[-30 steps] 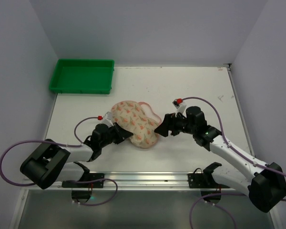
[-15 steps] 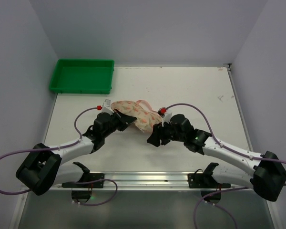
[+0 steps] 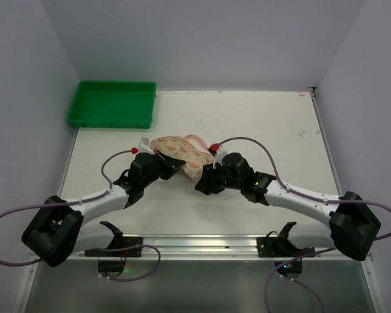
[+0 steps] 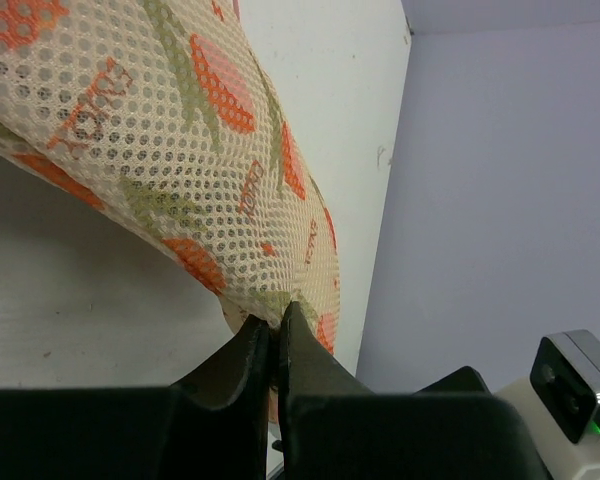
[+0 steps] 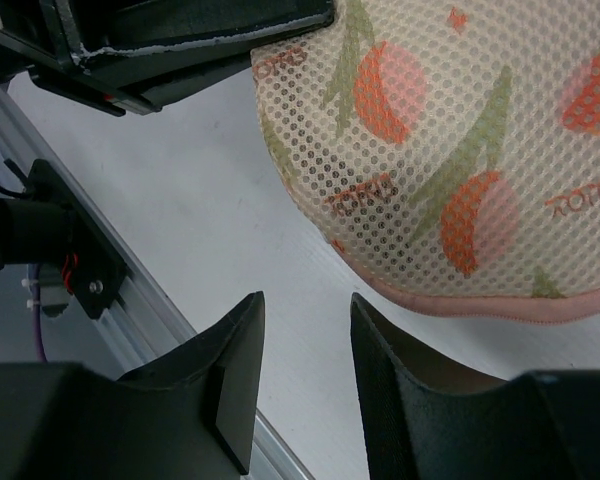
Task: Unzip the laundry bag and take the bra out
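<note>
The laundry bag (image 3: 182,151), cream mesh with orange-pink print and a pink zipper rim, lies bunched at the table's middle. My left gripper (image 3: 174,167) is shut on a fold of its mesh, which fills the left wrist view (image 4: 180,130) above the pinching jaws (image 4: 273,315). My right gripper (image 3: 202,184) sits at the bag's near right side, open. In the right wrist view its fingers (image 5: 305,297) stand apart over bare table, just below the bag's pink rim (image 5: 500,300), with nothing between them. The bra is hidden.
A green plastic tray (image 3: 111,83) sits at the far left corner. The metal rail (image 3: 195,244) holding the arm bases runs along the near edge. Walls enclose the table on three sides.
My left gripper closed on the bag's left edge and drew it up and toward the far side, bunching it. My right arm swung left to the bag's near side, its jaws narrowing.
</note>
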`<move>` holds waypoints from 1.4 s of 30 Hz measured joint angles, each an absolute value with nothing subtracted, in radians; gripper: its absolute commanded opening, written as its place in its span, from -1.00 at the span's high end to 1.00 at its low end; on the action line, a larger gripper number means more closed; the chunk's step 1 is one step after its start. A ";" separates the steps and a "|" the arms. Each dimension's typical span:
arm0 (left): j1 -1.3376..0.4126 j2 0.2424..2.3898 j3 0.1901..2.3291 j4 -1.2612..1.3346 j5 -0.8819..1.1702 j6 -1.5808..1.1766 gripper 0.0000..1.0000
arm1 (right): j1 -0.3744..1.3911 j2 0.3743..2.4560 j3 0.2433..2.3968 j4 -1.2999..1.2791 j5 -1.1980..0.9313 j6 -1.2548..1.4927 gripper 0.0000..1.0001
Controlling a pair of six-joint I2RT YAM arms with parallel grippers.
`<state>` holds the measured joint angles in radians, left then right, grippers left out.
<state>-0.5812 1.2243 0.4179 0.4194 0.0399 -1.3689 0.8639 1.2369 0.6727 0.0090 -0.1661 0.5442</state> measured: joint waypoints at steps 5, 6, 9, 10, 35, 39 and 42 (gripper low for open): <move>-0.584 1.224 0.436 0.391 0.032 -1.380 1.00 | 0.864 1.280 0.677 0.037 -0.150 0.571 0.12; -0.584 1.224 0.439 0.387 0.030 -1.382 1.00 | 0.864 1.287 0.680 0.040 -0.146 0.577 0.10; -0.584 1.224 0.440 0.378 0.025 -1.397 1.00 | 0.865 1.301 0.687 0.057 -0.123 0.591 0.08; -0.584 1.224 0.440 0.375 0.024 -1.402 1.00 | 0.865 1.306 0.688 0.066 -0.115 0.595 0.07; -0.587 1.190 0.440 0.364 0.014 -1.409 1.00 | 0.872 1.355 0.728 0.144 0.004 0.575 1.00; -0.590 1.190 0.440 0.345 0.019 -1.384 1.00 | 0.872 1.344 0.727 0.129 0.028 0.557 1.00; -0.587 1.190 0.440 0.338 0.040 -1.365 1.00 | 0.870 1.291 0.711 0.098 0.048 0.532 1.00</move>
<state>-0.5869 1.1904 0.4400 0.3378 0.0402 -1.3651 0.8696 1.2911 0.7113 0.0978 0.0483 0.5316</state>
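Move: The right hand, half open, aims for the near edge of the laundry bag, about 5 cm ahead, 1 cm to its left and roughly level. The left hand's fingertips, pinching the bag's corner, are some 9 cm ahead and 4 cm left; the bag's middle is about 12 cm ahead, 6 cm left and 6 cm lower, its pink strap some 15 cm straight ahead and 9 cm lower. From the left hand, that edge is about 4 cm back and 5 cm right. The right fingers, part open at first, shut right down on the bag's lifted near edge beside the left fingers, after the hand has reached about 5 cm forward and turned some 10 degrees clockwise; once shut, it draws about a centimetre to the right. The left hand keeps its pinch on the corner nearly in place, rising a centimetre and settling back. ##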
